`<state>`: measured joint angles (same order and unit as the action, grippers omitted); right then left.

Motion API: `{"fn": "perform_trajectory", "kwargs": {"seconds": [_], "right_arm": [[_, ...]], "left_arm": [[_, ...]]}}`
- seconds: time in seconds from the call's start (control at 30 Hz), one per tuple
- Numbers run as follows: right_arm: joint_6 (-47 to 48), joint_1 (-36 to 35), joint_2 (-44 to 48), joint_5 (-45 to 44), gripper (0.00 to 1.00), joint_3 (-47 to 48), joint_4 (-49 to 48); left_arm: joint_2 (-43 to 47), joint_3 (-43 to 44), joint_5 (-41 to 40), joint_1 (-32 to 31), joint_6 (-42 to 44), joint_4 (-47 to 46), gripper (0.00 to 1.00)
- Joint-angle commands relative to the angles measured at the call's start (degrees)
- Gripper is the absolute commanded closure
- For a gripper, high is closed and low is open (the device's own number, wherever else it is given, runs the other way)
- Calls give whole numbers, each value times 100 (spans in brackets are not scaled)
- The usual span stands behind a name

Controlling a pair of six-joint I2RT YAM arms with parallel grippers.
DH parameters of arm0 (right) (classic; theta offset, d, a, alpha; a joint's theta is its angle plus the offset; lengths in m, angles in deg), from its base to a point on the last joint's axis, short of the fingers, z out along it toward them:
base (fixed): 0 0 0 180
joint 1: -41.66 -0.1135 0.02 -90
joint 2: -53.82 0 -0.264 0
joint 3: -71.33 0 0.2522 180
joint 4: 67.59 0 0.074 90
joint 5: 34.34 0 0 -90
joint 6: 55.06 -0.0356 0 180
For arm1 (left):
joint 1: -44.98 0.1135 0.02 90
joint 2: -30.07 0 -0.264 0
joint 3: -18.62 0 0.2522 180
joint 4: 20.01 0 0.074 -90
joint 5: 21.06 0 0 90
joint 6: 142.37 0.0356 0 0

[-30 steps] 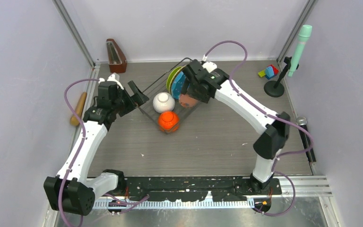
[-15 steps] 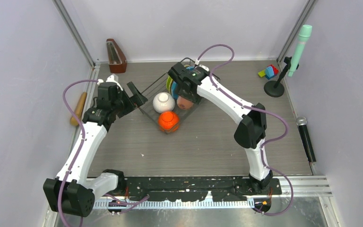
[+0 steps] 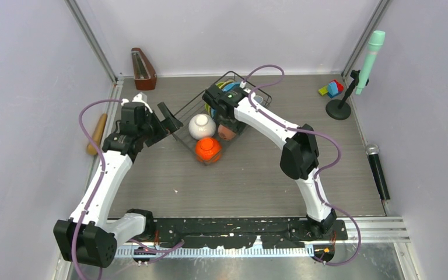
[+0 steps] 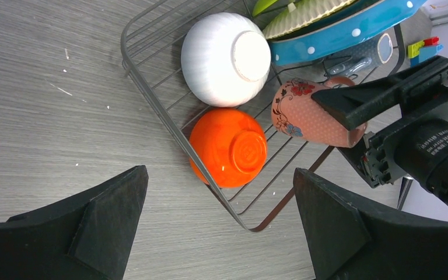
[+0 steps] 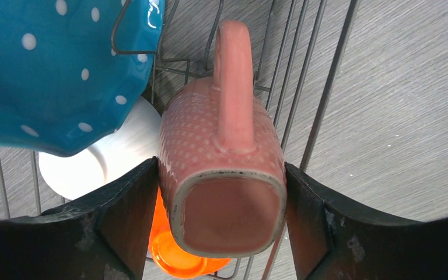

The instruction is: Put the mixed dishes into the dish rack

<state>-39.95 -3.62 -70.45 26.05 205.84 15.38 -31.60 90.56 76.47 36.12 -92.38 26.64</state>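
The dish rack is a black wire basket at the table's far middle. A white bowl and an orange bowl lie upside down in its near end. Blue dotted, yellow and lime-green plates stand on edge further in. My right gripper is shut on the pink mug, handle up, held over the rack wires beside the bowls. My left gripper hangs open just outside the rack's near-left rim, holding nothing.
A wooden metronome stands at the back left and a wooden roller lies along the left wall. Toy blocks and a green microphone on a stand are at the back right. A black microphone lies by the right wall.
My right arm has lowered the pink mug towards the rack wires beside the bowls. The left arm has stayed put.
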Motion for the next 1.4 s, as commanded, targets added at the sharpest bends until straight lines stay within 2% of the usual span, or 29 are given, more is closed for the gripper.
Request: {"fn": "perform_trajectory", "kwargs": {"seconds": [0.0, 0.1, 0.13, 0.17, 0.2, 0.27, 0.33, 0.5, 0.57, 0.8, 0.9, 1.07, 1.2, 1.37], "right_arm": [[-263, 31, -125, -147, 100, 153, -222], [-174, 43, -240, -86, 100, 145, -332], [-157, 51, -257, -51, 96, 154, -339], [-153, 53, -291, -44, 88, 189, -301], [-125, 58, -309, -45, 64, 218, -267], [-91, 59, -358, -78, 30, 351, -118], [9, 57, -346, -127, 19, 463, -46], [339, 50, -21, -320, 11, 550, -41], [397, 55, 111, -425, 2, 557, 11], [954, 57, 708, -683, 0, 491, 59], [1865, 56, 1155, -803, 0, 24, -445], [2994, 96, 2340, -1140, 0, -1337, -1596], [4017, 332, 3378, -870, 1, -2624, -2652], [4360, 1058, 4625, -908, 2, -3832, -3037]], "left_arm": [[21, -55, 116, 25, 30, -188, 1], [15, -40, 147, 25, 69, -169, 1], [12, -35, 153, 25, 72, -173, 1], [2, -39, 159, 25, 72, -189, 1], [0, -38, 171, 25, 72, -203, 1], [-20, -22, 193, 23, 72, -211, 1], [-25, -20, 195, 25, 77, -221, 1], [-13, 8, 127, 25, 197, -192, 0], [-12, 21, 84, 25, 245, -170, 0], [4, 98, 63, 25, 414, -126, 0], [93, 93, 12, 25, 669, -150, 0], [317, -55, -208, 25, 1114, -246, 0], [322, -20, -355, 25, 1253, -135, 0], [487, -116, -598, 25, 1307, -168, 0]]}}
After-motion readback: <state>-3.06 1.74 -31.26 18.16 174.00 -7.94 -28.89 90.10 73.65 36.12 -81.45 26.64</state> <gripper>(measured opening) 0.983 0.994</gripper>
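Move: The right hand already holds the pink mug inside the dish rack; its resting spot is about 2 cm ahead, 1 cm left and 4 cm below. From that spot, the white bowl lies some 9 cm left and 1 cm farther out, the orange bowl about 7 cm left and 7 cm nearer, and the blue dish roughly 10 cm straight beyond. From the left hand, the mug's spot is about 4 cm ahead, 19 cm right and 11 cm below. Still pinching the pink mug, the right hand lowers it about 2.5 cm and slightly forward into the gap beside the two bowls, then opens wide and lets go. It next climbs out of the rack, some 15 cm up and 12 cm to the right, drawing back a little as the wrist tips the fingers up towards forward by over 20 degrees. ##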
